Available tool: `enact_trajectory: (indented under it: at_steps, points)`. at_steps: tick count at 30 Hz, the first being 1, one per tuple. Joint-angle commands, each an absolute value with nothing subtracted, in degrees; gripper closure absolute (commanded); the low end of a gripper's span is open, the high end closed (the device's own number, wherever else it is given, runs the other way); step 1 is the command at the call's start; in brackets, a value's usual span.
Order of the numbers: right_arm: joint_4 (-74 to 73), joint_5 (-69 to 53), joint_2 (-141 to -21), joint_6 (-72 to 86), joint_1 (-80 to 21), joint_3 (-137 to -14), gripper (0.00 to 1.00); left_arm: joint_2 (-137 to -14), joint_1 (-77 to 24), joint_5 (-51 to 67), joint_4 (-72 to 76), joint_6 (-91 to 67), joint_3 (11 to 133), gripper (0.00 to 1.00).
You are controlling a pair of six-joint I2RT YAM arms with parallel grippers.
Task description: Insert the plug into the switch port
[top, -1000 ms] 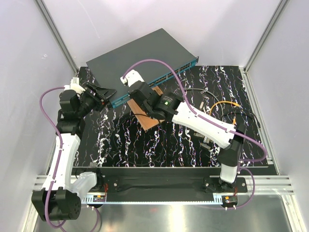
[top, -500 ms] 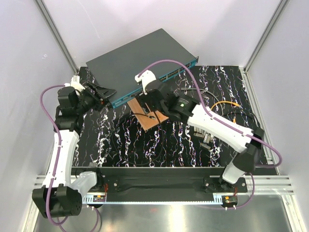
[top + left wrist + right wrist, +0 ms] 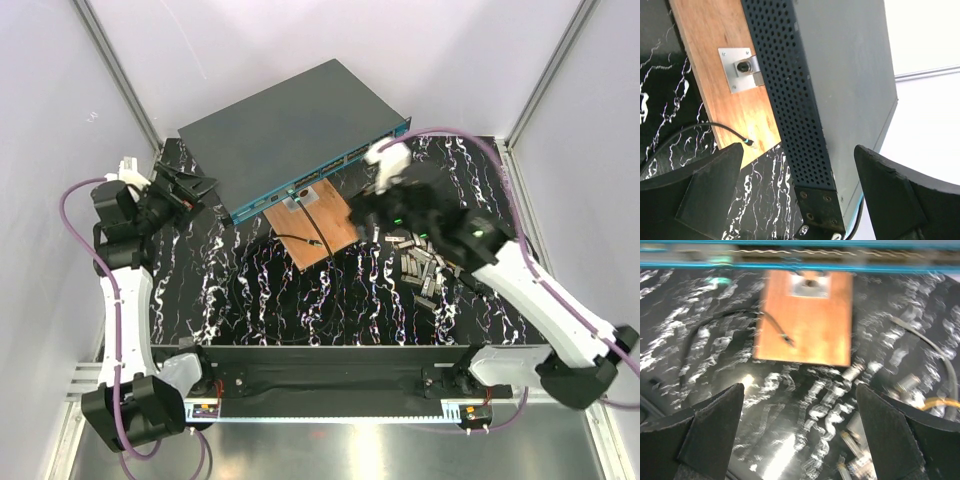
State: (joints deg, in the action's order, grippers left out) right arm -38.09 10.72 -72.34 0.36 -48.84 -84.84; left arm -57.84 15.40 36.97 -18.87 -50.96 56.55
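Note:
The switch (image 3: 290, 125) lies at the back, dark grey on top, its teal port edge (image 3: 330, 165) facing the wooden board (image 3: 318, 228). A thin black cable ends in the plug (image 3: 322, 244), which is in the switch's port; the cable's other end lies loose on the board and shows in both wrist views. My left gripper (image 3: 185, 188) is open beside the switch's left corner, and that perforated corner (image 3: 812, 190) stands between its fingers (image 3: 695, 200) untouched. My right gripper (image 3: 362, 218) is open and empty, hovering right of the board above the table.
A metal socket plate (image 3: 300, 197) sits on the board's far end, against the switch. A heap of loose connectors (image 3: 425, 268) lies under the right arm. Grey and orange cables (image 3: 940, 402) trail at the right. White walls close in the table.
My right gripper swung to the right, off the board, and opened. My left gripper drew back leftward from the switch's corner and opened wider.

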Motion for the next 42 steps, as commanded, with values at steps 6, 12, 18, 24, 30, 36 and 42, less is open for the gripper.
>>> enact_trajectory:
  at_steps: [6,12,18,24,30,36,42]
  points:
    - [-49.29,-9.37,-65.48,-5.7,-16.91,-82.44,0.0,-53.7,18.11,40.18,-14.85,-34.94,67.05,0.01]
    - [-52.12,-12.3,-76.1,-6.77,8.06,-84.02,0.04,-51.68,18.1,35.68,-14.77,-24.54,74.26,0.05]
    - [-49.75,-15.63,-94.2,-6.76,13.89,-94.72,0.24,-49.57,17.93,41.02,-10.12,-20.31,72.08,0.06]
    - [-44.56,-21.8,-111.31,-14.93,9.85,-104.99,0.24,-49.74,17.75,52.62,-3.18,-22.23,67.42,0.05]
    - [-46.15,-21.09,-125.23,-28.38,2.55,-117.49,0.24,-51.5,17.31,54.48,-2.02,-24.26,66.27,0.05]
    - [-48.95,-23.38,-138.76,-34.09,1.93,-130.14,0.25,-52.47,17.14,54.76,-2.28,-25.31,65.57,0.05]
    - [-48.87,-21.1,-142.03,-39.63,1.67,-128.33,0.25,-53.79,17.14,53.61,-3.07,-25.93,66.27,0.05]
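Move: From my right hand the grey cable on the table is about 29 cm ahead, 21 cm to the right and 32 cm below. Its plug end lies some 12 cm left of its middle. The yellow cable loop is about 10 cm right of the grey cable and 15 cm nearer; the pile of small modules is 6 cm ahead of my hand and 17 cm right. The plugged port is just 7 cm ahead and 13 cm left. From my left hand the grey cable is roughly 24 cm ahead and 49 cm right, 30 cm down. I swing my empty right hand away from the plugged port, first about 33 cm to the right, then forward and down past the module pile with a swing back left, some 30 cm lower in all, to just over the grey cable. Its fingers tip down and narrow partly. My open left hand rises clear by the switch's left end, settles about 12 cm higher and tilts up. ##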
